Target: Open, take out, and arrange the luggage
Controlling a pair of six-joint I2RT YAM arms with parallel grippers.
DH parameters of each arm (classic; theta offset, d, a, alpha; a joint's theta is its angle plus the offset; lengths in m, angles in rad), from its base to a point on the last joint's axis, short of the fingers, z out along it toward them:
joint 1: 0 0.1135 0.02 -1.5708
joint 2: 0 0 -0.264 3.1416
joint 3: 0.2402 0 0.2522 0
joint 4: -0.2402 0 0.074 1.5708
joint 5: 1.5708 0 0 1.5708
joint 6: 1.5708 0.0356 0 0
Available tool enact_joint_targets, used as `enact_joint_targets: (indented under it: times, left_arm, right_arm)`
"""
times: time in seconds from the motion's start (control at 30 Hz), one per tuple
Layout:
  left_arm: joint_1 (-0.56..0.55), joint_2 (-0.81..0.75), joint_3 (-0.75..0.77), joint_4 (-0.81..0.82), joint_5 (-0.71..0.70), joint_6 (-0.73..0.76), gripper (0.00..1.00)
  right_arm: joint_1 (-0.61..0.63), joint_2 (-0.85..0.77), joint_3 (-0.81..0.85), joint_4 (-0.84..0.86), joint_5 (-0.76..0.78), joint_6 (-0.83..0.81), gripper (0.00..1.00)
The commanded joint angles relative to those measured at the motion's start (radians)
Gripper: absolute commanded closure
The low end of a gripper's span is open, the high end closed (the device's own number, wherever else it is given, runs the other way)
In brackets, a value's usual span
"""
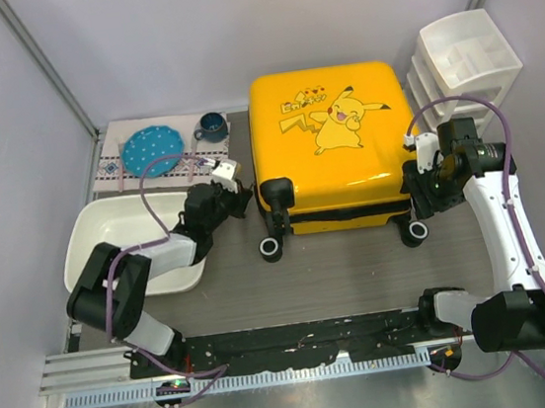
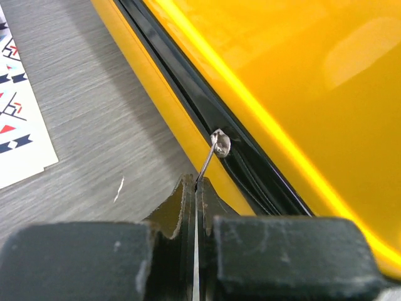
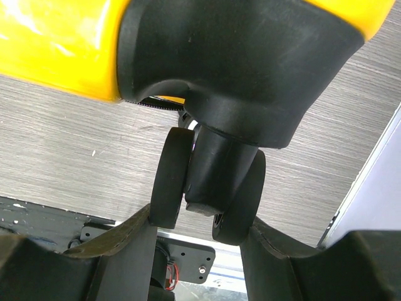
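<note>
The yellow luggage (image 1: 334, 137) with the Pikachu print lies flat and closed at the table's middle, wheels toward the arms. My left gripper (image 1: 242, 198) is at its near left corner. In the left wrist view the left gripper (image 2: 198, 183) is shut on the thin metal zipper pull (image 2: 219, 144), which hangs from the black zipper band (image 2: 188, 94). My right gripper (image 1: 416, 216) is at the near right wheel (image 1: 416, 230). In the right wrist view its fingers (image 3: 125, 244) press both sides of the black twin wheel (image 3: 170, 182), so the right gripper (image 3: 202, 216) holds it.
A white tray (image 1: 92, 236) sits left of the luggage, under the left arm. Behind it a patterned placemat (image 1: 114, 169) carries a blue plate (image 1: 152, 149) and a blue cup (image 1: 210, 126). A white drawer unit (image 1: 464, 61) stands at the back right. Walls close both sides.
</note>
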Motion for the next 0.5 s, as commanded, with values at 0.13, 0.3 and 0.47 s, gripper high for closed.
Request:
enact_joint_targets:
  times: [0.13,0.3,0.47]
  left_arm:
    - [0.033,0.145,0.201,0.093,0.007,-0.024,1.00]
    - [0.033,0.209,0.280,0.092,0.021,-0.025,1.00]
    - [0.090,0.073,0.240,-0.006,0.113,-0.108,0.23]
  right_arm:
    - [0.006,-0.041,0.011,-0.202,-0.008,-0.097,0.99]
    - [0.006,-0.069,0.000,-0.208,-0.038,-0.104,0.99]
    - [0.006,-0.076,0.001,-0.206,-0.149,-0.112,0.99]
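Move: Between the left fingertips is the zipper pull on the suitcase's left side, its slider just 2 cm ahead and 2 cm to the right, level with them. The suitcase's far left corner lies about 23 cm ahead and 4 cm right; the blue mug stands some 17 cm ahead, 5 cm left and 6 cm lower. The right fingers hold the suitcase's right wheel mount; from that hand the slider is roughly 37 cm left, 3 cm farther out and 7 cm lower. Drawing forward along the suitcase's left side with the zipper pull in its shut fingertips, the left hand travels about 7 cm towards the far left corner, dipping slightly and then rising some 2.5 cm. Right at the end its fingers spring about half open, letting go of the pull. The right hand stays in place and keeps its grip on the wheel mount. ##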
